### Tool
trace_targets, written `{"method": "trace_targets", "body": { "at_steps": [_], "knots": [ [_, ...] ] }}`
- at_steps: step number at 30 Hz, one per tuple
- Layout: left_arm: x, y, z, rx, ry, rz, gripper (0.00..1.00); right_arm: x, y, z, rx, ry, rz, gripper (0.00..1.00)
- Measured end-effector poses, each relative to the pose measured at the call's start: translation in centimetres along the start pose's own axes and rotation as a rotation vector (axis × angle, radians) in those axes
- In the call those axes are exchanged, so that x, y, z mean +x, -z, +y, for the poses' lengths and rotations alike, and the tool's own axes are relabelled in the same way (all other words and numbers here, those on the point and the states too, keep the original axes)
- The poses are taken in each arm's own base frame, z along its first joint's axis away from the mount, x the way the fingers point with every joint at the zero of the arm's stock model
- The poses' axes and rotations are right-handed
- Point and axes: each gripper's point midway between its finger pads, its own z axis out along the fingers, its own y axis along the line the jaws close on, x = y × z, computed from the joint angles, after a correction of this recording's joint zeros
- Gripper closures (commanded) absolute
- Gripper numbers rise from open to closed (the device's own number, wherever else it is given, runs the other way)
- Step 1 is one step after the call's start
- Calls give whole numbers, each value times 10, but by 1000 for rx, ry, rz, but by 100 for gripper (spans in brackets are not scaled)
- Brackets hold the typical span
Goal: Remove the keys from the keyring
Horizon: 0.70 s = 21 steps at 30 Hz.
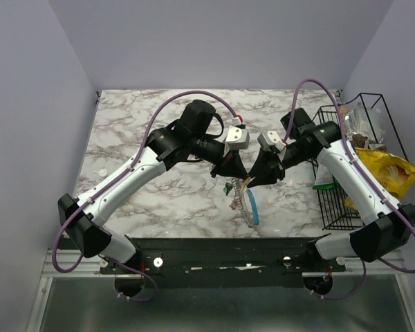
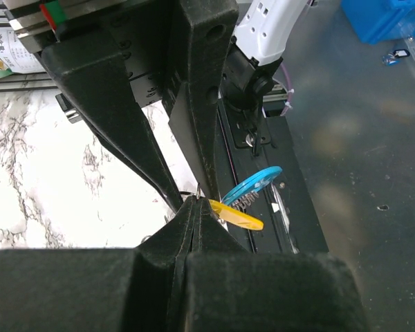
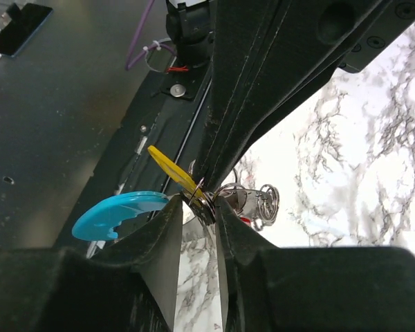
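Observation:
Both grippers meet above the middle of the marble table [image 1: 138, 131]. My left gripper [image 2: 196, 202] is shut on a thin wire loop of the keyring [image 2: 197, 188] that pokes out at its tips. My right gripper [image 3: 197, 204] is closing on the keyring [image 3: 207, 207] between its fingertips. The yellow key [image 3: 169, 168] and a flat blue piece [image 3: 114, 211] stick out to the left of it. Silver rings [image 3: 259, 200] and a bit of red show to the right. In the top view the bunch of keys [image 1: 238, 197] hangs below both grippers.
A black wire basket [image 1: 373, 104] with snack bags, one of them yellow [image 1: 391, 173], stands at the table's right edge. The black base rail [image 1: 221, 249] runs along the near edge, under the hanging bunch.

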Motion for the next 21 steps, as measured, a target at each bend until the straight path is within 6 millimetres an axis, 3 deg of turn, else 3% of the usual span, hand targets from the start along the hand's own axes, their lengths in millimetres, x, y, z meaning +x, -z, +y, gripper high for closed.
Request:
{"method": "trace_targets", "body": {
  "at_steps": [2, 8, 21],
  "knots": [
    [0, 0, 0, 0, 0, 0, 100, 0, 0, 0, 3, -8, 0, 72],
    [0, 0, 0, 1, -1, 0, 100, -4, 2, 4, 16, 0, 6, 99],
    [5, 1, 6, -43, -27, 15, 100, 0, 8, 0, 68, -71, 79, 99]
  ]
}}
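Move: The keyring hangs from the left hand's shut fingertips; the loop with the yellow key's root lies almost at the right hand's point, about 1 cm to its left, between half-closed fingers. From the right hand, the yellow key's body is about 1 cm back and 1 cm left. The blue key hangs some 4 cm back, 1 cm right and 5 cm lower; the green key is roughly 6 cm left, 1 cm back and 4 cm lower. The wire loop at the yellow key's root is pinched as the right fingers close fully on it, the hand first easing back and up about half a centimetre. The right hand then creeps forward and right roughly 1 cm, away from the left fingertips, its fingers dipping and turning clockwise some 5 degrees each. The left hand keeps its grip. ##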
